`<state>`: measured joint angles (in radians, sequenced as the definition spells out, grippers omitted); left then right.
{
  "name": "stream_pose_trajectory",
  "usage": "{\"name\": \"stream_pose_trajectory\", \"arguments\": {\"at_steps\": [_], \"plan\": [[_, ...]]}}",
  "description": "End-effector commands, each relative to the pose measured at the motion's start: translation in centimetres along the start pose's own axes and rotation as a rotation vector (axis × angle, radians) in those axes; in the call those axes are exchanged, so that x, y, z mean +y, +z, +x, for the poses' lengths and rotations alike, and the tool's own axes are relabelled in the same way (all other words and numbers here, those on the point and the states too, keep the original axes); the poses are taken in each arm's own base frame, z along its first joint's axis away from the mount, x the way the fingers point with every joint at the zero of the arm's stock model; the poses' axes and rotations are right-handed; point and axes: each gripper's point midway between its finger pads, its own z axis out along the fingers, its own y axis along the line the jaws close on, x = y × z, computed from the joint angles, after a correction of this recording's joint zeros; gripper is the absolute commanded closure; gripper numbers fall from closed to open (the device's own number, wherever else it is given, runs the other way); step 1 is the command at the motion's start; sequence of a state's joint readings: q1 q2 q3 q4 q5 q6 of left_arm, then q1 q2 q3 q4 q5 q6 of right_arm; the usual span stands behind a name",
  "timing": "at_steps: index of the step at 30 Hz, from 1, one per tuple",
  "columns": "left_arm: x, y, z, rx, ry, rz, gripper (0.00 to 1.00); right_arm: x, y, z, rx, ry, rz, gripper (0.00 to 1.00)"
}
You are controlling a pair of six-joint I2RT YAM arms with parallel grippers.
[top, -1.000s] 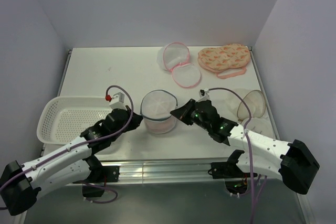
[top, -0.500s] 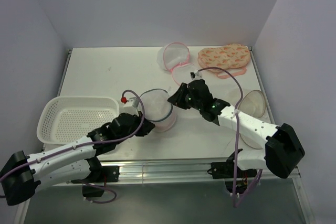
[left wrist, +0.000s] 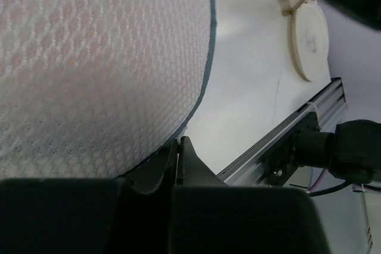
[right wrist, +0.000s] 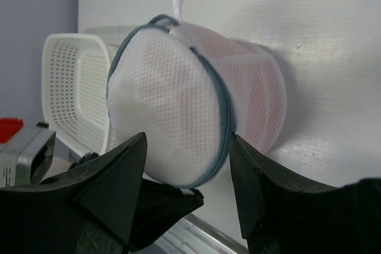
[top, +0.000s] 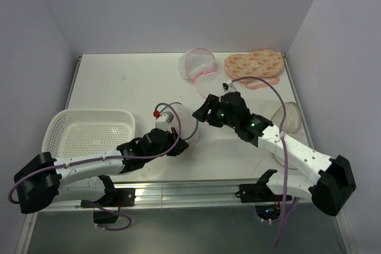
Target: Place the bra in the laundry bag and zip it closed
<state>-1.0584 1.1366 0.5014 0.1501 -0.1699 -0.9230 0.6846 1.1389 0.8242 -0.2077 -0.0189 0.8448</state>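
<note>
The laundry bag (top: 186,124) is a round white mesh pouch with a grey zip rim (right wrist: 223,117), standing on edge mid-table. Pink shows through its mesh, the bra (right wrist: 265,90) inside. My left gripper (top: 177,146) sits at the bag's near side, shut, its tips (left wrist: 178,143) pinching at the grey rim with a thin sliver between them. The mesh (left wrist: 89,57) fills the upper left of the left wrist view. My right gripper (top: 202,114) is just right of the bag and open. Its fingers (right wrist: 122,171) flank the bag in the right wrist view without touching it.
A white perforated basket (top: 83,135) lies at the left. At the back are a pink-rimmed mesh bag (top: 199,66) and a peach patterned padded piece (top: 253,66). A pale see-through dome (top: 287,118) sits at the right edge. A metal rail (top: 190,191) lines the near edge.
My right gripper has opened and risen a little. My left arm has swung right, round to the bag's near side, staying shut.
</note>
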Motion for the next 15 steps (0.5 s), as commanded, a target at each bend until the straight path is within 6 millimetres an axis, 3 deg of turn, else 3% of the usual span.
{"name": "stream_pose_trajectory", "arguments": {"at_steps": [1, 6, 10, 15], "plan": [[-3.8, 0.1, -2.4, -0.062, -0.02, 0.104, 1.0, -0.1, -1.5, 1.4, 0.006, 0.056, -0.031, 0.35], [-4.1, 0.2, -2.6, -0.066, -0.017, 0.108, 1.0, 0.4, -1.2, 4.9, 0.057, 0.116, -0.104, 0.36], [-4.1, 0.1, -2.5, -0.062, -0.016, 0.108, 1.0, 1.6, -0.6, 5.8, 0.059, 0.176, -0.146, 0.36], [-4.2, 0.0, -2.3, -0.058, -0.017, 0.108, 1.0, 1.6, 0.3, 6.1, 0.052, 0.226, -0.146, 0.41]]}}
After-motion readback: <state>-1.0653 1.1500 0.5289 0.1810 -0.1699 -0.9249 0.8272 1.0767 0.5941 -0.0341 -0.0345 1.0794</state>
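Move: The right hand, open and empty, is going for the laundry bag's zip edge just beside the left fingertips, about 7 cm back, 4 cm to its left and 6 cm below. The bag's body lies some 3 cm back, 5 cm left and 12 cm down, with the pink-rimmed bag about 20 cm ahead, 3 cm to the right and 17 cm below. From the left hand, already pinching the zip end, that zip edge is some 2 cm ahead, 1 cm left and 1 cm higher. Back, then also down and to the left, the right hand swings about 6 cm back and 4 cm lower towards the zip edge beside the left fingertips, fingers staying well open while the wrist tips down and rolls some 10 degrees. Its fingertips come close to the rim, though contact can't be confirmed. The left hand keeps its pinch at the zip end, lifts it 1.5 cm while easing slightly right, then holds still. ##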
